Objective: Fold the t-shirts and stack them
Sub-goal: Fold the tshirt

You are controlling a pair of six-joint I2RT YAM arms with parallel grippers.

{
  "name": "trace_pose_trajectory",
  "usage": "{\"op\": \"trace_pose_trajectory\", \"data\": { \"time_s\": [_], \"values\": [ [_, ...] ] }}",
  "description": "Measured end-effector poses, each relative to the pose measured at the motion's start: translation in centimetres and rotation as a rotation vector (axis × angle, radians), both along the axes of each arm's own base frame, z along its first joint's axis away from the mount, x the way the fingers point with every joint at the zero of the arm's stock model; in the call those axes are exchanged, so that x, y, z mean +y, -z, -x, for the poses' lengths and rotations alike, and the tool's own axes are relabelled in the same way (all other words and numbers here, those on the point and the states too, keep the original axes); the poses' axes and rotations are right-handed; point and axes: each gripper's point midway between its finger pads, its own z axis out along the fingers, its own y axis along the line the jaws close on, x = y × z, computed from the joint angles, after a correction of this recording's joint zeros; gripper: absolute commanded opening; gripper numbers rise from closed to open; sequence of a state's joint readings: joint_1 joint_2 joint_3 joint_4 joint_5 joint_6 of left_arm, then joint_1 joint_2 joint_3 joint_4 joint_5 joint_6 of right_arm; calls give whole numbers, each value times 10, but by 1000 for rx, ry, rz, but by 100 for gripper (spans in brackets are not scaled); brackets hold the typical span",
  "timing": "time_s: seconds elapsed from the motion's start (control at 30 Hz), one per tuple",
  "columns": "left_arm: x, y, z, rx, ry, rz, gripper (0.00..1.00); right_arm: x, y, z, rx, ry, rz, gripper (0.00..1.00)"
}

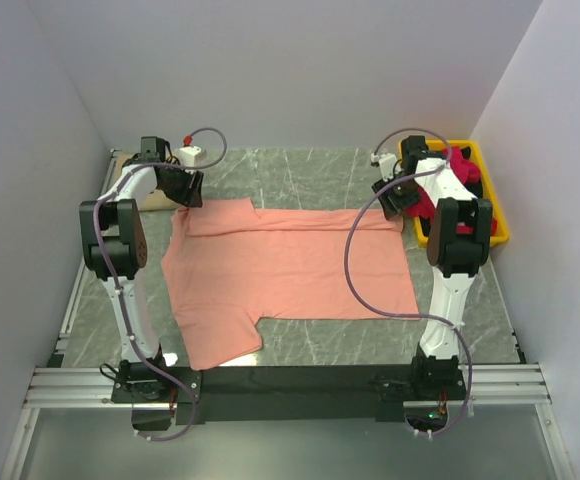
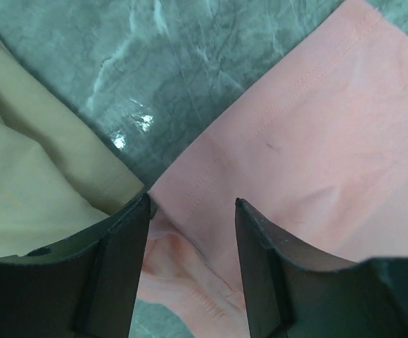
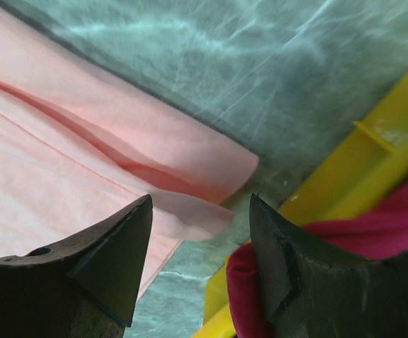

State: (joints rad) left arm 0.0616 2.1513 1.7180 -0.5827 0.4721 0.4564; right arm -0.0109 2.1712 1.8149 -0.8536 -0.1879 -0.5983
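A salmon-pink t-shirt (image 1: 290,270) lies spread flat on the marble table, with its far edge folded over in a narrow strip. My left gripper (image 1: 190,195) is open low over the shirt's far-left corner. In the left wrist view its jaws (image 2: 192,204) straddle pink cloth (image 2: 316,127), with a tan-beige shirt (image 2: 28,176) just to the left. My right gripper (image 1: 390,200) is open over the far-right corner. In the right wrist view (image 3: 200,201) it stands above the folded pink edge (image 3: 63,155). Crimson-red shirts (image 1: 463,165) lie in the bin.
A yellow plastic bin (image 1: 500,225) stands at the far right, its rim (image 3: 373,162) and red cloth (image 3: 373,232) close under my right finger. The tan-beige shirt (image 1: 158,202) lies at the far left behind my left arm.
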Motion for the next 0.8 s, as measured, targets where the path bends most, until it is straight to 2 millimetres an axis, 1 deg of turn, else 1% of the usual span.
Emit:
{"op": "trace_pose_trajectory", "data": {
  "time_s": [0.1, 0.17, 0.2, 0.23, 0.3, 0.33, 0.37, 0.4, 0.43, 0.5, 0.53, 0.57, 0.7, 0.77, 0.8],
  "values": [
    [-1, 5, 2, 19, -6, -5, 57, 0, 11, 4, 38, -15, 10, 65],
    [-1, 6, 2, 21, -7, -9, 56, 1, 12, 4, 50, -32, 17, 60],
    [-1, 5, 2, 20, -7, -10, 54, 2, 13, 4, 54, -38, 21, 57],
    [-1, 5, 2, 19, -7, -11, 52, 1, 13, 4, 58, -43, 24, 49],
    [-1, 5, 2, 19, -8, -10, 49, 0, 12, 4, 59, -54, 29, 42],
    [-1, 5, 1, 19, -9, -10, 44, 0, 11, 4, 60, -56, 30, 34],
    [-1, 5, 2, 21, -11, -8, 40, 0, 11, 5, 61, -61, 32, 31],
    [-2, 5, 2, 21, -11, -7, 33, 0, 10, 5, 63, -65, 32, 28],
    [-2, 4, 1, 22, -14, -5, 31, 0, 10, 6, 65, -69, 32, 21],
    [-2, 3, 1, 22, -17, 0, 24, 0, 10, 8, 73, -79, 33, 12],
    [-3, 1, 0, 20, -17, 2, 19, 0, 10, 9, 78, -82, 32, 4],
    [-4, 0, -1, 17, -17, 7, 17, 0, 10, 10, 83, -86, 32, 0],
    [-6, -5, -4, 6, -14, 20, 4, 2, 9, 13, 95, -96, 26, 0],
    [-7, -6, -4, 5, -13, 23, 1, 2, 9, 14, 95, -98, 23, 0],
    [-7, -6, -4, 5, -12, 25, 1, 2, 9, 14, 95, -99, 23, 0]
  ]
}}
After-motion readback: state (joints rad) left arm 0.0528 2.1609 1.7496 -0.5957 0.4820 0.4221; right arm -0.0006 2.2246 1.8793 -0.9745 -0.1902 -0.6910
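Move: The pink t-shirt's far-left corner lies right between my left fingertips, about 1 cm below; a beige folded cloth is some 13 cm to the left and 7 cm farther out. My right fingers straddle the folded strip's right end, roughly 1 cm back and 1 cm below. The yellow bin of red shirts is centred about 18 cm to that hand's right and 5 cm ahead. I shut both wide-open grippers on the two ends of the t-shirt's far edge, pinching cloth at each. My right hand first sinks about 1 cm, then eases back about 1 cm while tipping some 5 degrees, tips towards the base. My left dips half a centimetre, closes, and rises about 1 cm from that low point. ##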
